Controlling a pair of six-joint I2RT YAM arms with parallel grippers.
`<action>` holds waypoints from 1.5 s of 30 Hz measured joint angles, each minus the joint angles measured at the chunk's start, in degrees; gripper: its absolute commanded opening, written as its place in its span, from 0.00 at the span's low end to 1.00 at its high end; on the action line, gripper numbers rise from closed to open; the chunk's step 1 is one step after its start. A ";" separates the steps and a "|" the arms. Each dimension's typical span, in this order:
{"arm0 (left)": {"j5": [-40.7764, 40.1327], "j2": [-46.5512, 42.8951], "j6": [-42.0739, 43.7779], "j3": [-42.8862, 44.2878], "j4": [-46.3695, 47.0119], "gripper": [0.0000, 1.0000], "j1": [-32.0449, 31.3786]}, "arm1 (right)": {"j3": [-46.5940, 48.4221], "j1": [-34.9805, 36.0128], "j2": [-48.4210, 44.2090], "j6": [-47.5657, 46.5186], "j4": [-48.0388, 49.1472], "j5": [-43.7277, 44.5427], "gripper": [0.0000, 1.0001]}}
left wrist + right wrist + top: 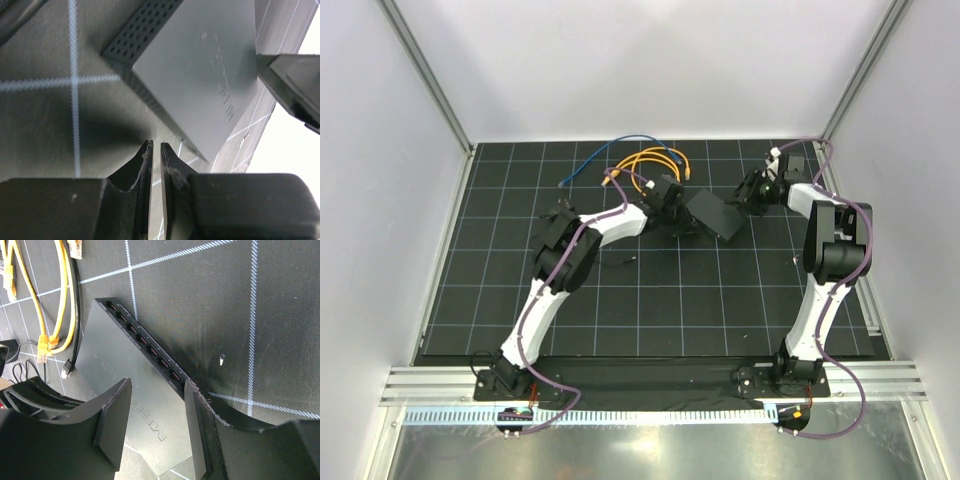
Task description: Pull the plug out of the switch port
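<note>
The switch is a flat matte-black box [715, 215] lying on the gridded mat; it also shows in the left wrist view [200, 65] and the right wrist view [120, 375]. Its row of ports [142, 340] runs along one edge, and every port I can see holds no plug. A black cable's plug [66, 371] and yellow plugs [42, 345] lie loose on the mat beside the box. My left gripper [672, 205] [154, 145] is shut and empty at the box's left side. My right gripper [752, 192] [157, 385] is open, its jaws at the box's right side.
Yellow cables [655, 160] [62, 300] and a blue cable [610, 150] lie behind the switch. A small black lump [10, 352] with thin black wire [620, 260] lies to the switch's left. White walls enclose the mat; aluminium rails run along the near edge.
</note>
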 measured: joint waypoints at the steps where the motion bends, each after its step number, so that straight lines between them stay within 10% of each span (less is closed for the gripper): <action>1: 0.02 0.68 0.00 0.76 -0.09 0.15 0.02 | -0.35 -0.02 0.00 0.26 0.57 0.00 0.53; 28: 3.56 8.59 1.73 14.32 -5.68 0.16 1.29 | -32.85 0.85 -19.23 12.02 14.95 1.57 0.50; 45: 4.15 13.92 1.18 22.88 -2.91 0.18 1.16 | -35.10 3.76 -16.55 21.27 21.44 -4.90 0.50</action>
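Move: The network switch lies between the hands. Its middle is about 4 cm back and 6 cm left of the open right hand, some 3 cm below it. From the nearly shut left hand it is about 4 cm ahead and 7 cm right, 2 cm lower. The yellow cables lie roughly 17 cm ahead and 9 cm left of the left hand; the black cable end is about 9 cm left of that hand and 2 cm ahead. Working on opposite long sides of the switch, the two hands turn it clockwise on the table: the right hand sinks 2 cm, sweeps back about 12 cm with a finger against the port side, then goes some 6 cm left, its left side tilting up. The left hand, fingers kept nearly shut, edges forward and right about 6 cm in all until its tips are against the far long side. ##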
